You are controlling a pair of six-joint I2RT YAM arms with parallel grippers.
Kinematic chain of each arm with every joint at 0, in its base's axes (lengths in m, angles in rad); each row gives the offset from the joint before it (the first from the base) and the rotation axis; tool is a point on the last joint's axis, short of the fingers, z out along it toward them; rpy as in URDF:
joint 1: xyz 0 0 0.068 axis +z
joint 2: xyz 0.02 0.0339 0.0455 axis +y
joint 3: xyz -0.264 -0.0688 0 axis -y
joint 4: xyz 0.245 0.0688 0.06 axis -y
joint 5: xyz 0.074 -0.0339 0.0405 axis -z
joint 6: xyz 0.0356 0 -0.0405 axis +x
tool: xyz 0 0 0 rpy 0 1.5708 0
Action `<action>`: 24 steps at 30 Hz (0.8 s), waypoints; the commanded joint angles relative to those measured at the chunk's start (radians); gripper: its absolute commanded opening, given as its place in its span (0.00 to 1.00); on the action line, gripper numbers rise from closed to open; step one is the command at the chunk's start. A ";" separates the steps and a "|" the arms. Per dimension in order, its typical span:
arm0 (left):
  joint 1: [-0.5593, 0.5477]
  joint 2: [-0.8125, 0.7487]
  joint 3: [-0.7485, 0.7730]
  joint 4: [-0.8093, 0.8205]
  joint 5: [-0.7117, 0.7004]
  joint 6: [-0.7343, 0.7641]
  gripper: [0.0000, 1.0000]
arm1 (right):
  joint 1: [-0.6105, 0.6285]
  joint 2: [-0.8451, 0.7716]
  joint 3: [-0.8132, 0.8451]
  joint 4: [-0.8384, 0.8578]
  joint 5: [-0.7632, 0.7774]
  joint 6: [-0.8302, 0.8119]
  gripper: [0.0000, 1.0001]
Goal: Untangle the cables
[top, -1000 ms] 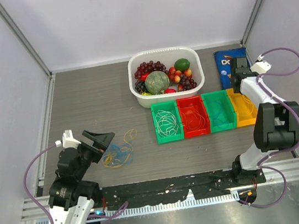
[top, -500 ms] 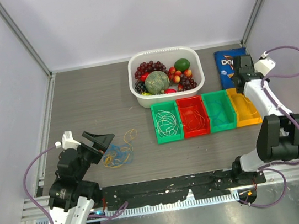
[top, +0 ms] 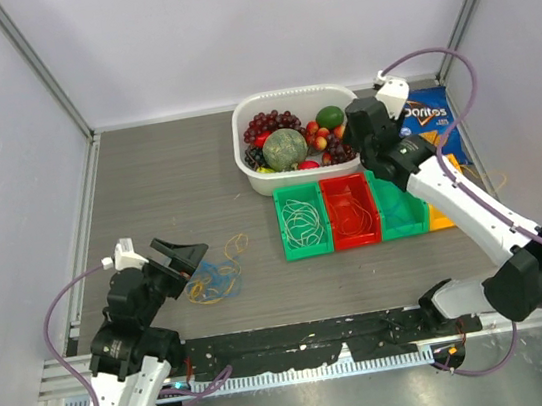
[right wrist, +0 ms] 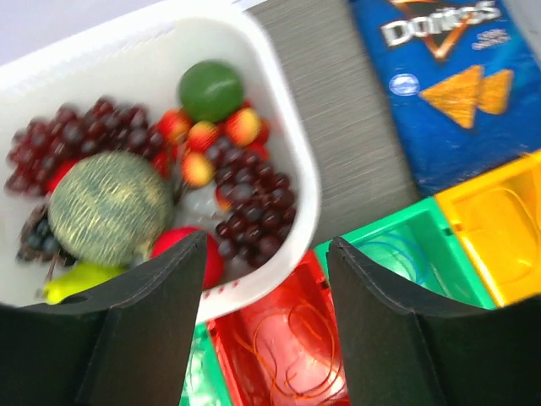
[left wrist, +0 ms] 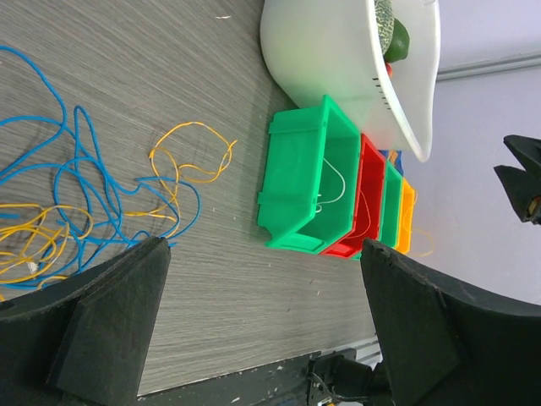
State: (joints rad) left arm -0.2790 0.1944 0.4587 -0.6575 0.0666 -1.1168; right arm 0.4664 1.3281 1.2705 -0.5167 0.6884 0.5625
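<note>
A tangle of thin blue and yellow cables (top: 215, 280) lies on the table at the front left. In the left wrist view the blue cable (left wrist: 78, 167) and the yellow cable (left wrist: 193, 157) loop across each other. My left gripper (top: 181, 255) hangs just left of the tangle, open and empty (left wrist: 262, 279). My right gripper (top: 363, 150) is open and empty above the basin's right rim and the red bin (right wrist: 269, 254). A white cable (top: 302, 222) lies in the left green bin. An orange cable (right wrist: 292, 355) lies in the red bin, and a blue cable (right wrist: 397, 254) in the second green bin.
A white basin (top: 358, 162) of grapes, a melon and other fruit stands at the back. In front of it sits a row of bins: green (top: 285, 231), red (top: 331, 217), green (top: 419, 204), yellow (top: 441, 220). A blue chips bag (top: 429, 120) lies at the back right.
My right arm has swung left from beside the chips bag to above the basin's rim and red bin, and its jaws have opened. The left arm and the tangle have not moved.
</note>
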 commanded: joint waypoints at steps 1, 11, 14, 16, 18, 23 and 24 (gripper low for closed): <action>0.004 0.020 -0.008 0.025 -0.016 0.017 1.00 | 0.112 -0.027 0.026 0.066 -0.170 -0.142 0.63; 0.006 0.071 -0.009 0.036 0.019 0.008 1.00 | 0.113 -0.050 0.004 0.039 0.175 0.038 0.69; 0.006 0.076 -0.008 0.042 0.044 -0.005 1.00 | -0.166 -0.070 -0.017 -0.025 0.151 0.187 0.68; 0.004 0.086 -0.006 0.053 0.074 -0.015 1.00 | -0.300 -0.073 -0.065 -0.028 0.158 0.249 0.69; 0.004 0.106 -0.003 0.071 0.110 -0.021 1.00 | -0.414 -0.051 -0.112 -0.019 0.140 0.266 0.70; 0.004 0.187 0.017 0.082 0.174 -0.020 1.00 | -0.617 0.037 -0.186 -0.048 0.004 0.354 0.70; 0.004 0.197 0.017 0.085 0.189 -0.018 1.00 | -0.621 0.058 -0.189 -0.058 -0.006 0.364 0.71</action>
State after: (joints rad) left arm -0.2790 0.3462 0.4484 -0.6258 0.1715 -1.1332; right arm -0.1055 1.3315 1.1057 -0.5236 0.7479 0.7975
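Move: About 25 cm to the right of the empty right hand, 2 cm nearer the base and some 24 cm below, the yellow cable's stray loop hangs outside the yellow bin. That bin's middle lies about 16 cm right and 4 cm back, the Doritos bag 13 cm right and 15 cm ahead, the red bin 12 cm left and 5 cm back. From the left hand, the blue-and-yellow tangle is about 8 cm right, level ahead, 16 cm down. Swinging about 10 cm left first, high up by the fruit basket's near right corner, the right hand then reverses and sweeps fast some 30 cm right, over the bins to the yellow one and its overhanging cable. It turns clockwise some 60 degrees on that sweep, sinks about 6 cm late on and draws slightly back, fingers staying open. The left hand, wide open, eases 2 cm down and 2 cm right towards the tangle. ##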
